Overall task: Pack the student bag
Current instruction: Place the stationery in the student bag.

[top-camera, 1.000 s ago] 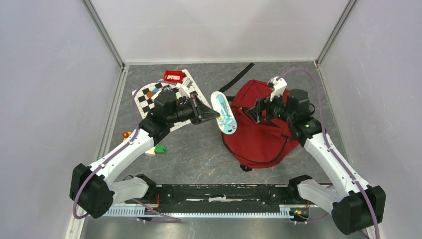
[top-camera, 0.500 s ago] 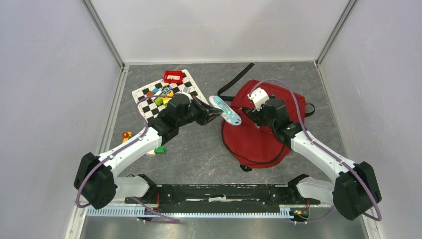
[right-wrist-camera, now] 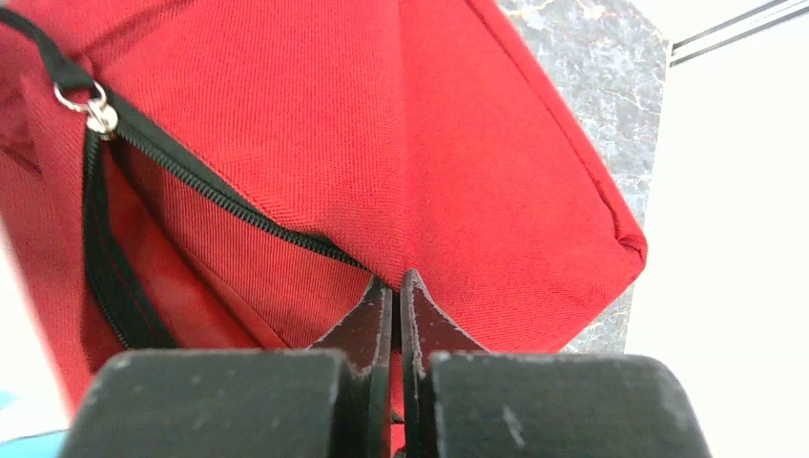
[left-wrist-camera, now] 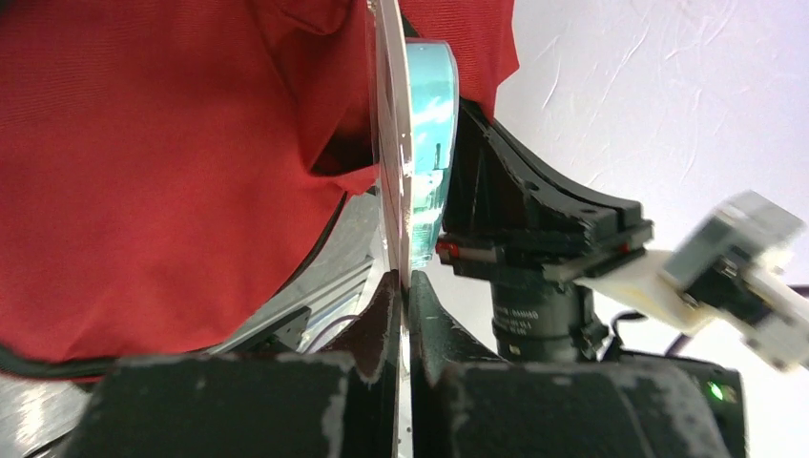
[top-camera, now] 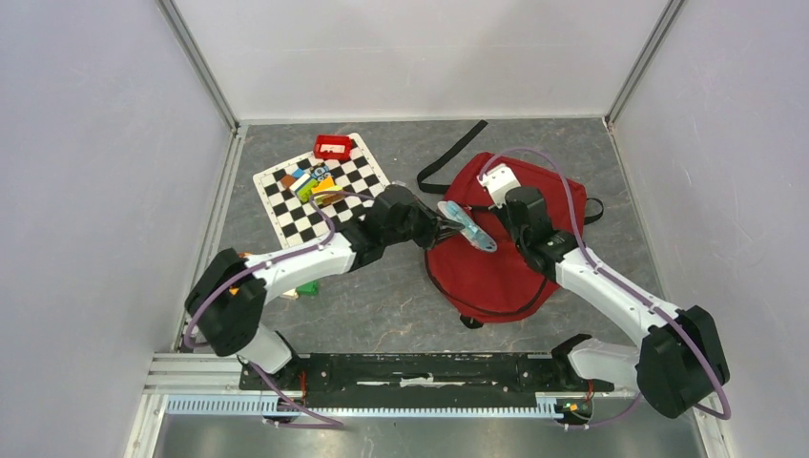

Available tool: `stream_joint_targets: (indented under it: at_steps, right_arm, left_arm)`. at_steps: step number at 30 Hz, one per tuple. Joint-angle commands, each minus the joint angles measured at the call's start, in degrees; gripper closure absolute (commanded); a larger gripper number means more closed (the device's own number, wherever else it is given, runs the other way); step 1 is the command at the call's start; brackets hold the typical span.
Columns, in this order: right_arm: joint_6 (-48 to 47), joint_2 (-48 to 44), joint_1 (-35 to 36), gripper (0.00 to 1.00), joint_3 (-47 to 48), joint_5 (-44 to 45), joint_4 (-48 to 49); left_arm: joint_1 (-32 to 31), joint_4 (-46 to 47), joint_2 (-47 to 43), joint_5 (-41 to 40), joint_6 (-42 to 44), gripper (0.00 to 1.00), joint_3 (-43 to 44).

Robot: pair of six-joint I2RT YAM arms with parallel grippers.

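Note:
The student bag is a dark-red backpack lying right of centre, its black zipper open. My left gripper is shut on the edge of a thin white card with a teal blister pack, held edge-on at the bag's red fabric. My right gripper is shut, its fingertips pinching a fold of the bag's fabric just below the zipper. The right arm's black gripper body sits close beside the pack. The bag's inside is mostly hidden.
A checkerboard mat with several small colourful pieces lies at the back left, a small red box at its far edge. A green block lies under the left arm. A black strap trails behind the bag.
My left arm has stretched rightwards and carried the blister pack to the bag's opening. The right gripper has gone from open to shut on the bag's fabric.

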Motion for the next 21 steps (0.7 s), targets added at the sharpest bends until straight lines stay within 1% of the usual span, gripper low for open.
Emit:
stream_joint_targets:
  at_steps: [1, 5, 9, 15, 19, 21]
  right_arm:
    - [2.57, -1.77, 0.12, 1.0, 5.93, 1.83, -1.13]
    - [4.48, -0.77, 0.09, 1.0, 9.47, 0.49, -4.33]
    - [6.92, 0.6, 0.14, 1.0, 13.17, -0.94, -7.24]
    - [8.7, 2.29, 0.12, 1.0, 17.55, -1.9, -8.92]
    - [9.33, 2.32, 0.1, 1.0, 18.77, -2.78, -9.03]
    - [9.42, 2.25, 0.05, 1.0, 18.97, -3.6, -9.11]
  left_arm:
    - [-1.83, 6.19, 5.71, -0.46, -4.16, 0.98, 6.61]
    - [-2.93, 5.83, 8.93, -0.26, -4.39, 0.98, 9.75]
    - [-3.67, 6.46, 10.13, 0.3, -7.12, 0.98, 9.05]
    - [-5.83, 5.48, 11.35, 0.83, -8.51, 0.98, 9.31]
    - [-6.19, 9.81, 13.27, 0.81, -11.37, 0.98, 8.21]
    - [-6.12, 12.78, 13.35, -2.58, -11.04, 0.98, 7.53]
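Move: The left hand, pinching the stationery pack, has the red bag's pocket mouth about 10 cm to its right, 1 cm ahead and some 6 cm below. The zipper pull lies about 5 cm ahead, 3 cm right and 7 cm below; the loose black strap is roughly 17 cm straight ahead, 20 cm down. The right hand, already pinching the mouth's edge, has the mouth's middle about 2 cm back and 2 cm below, straight in line. Right hand raises the pinched pocket edge about 5 cm while the left carries the pack 7 cm right towards the mouth. ##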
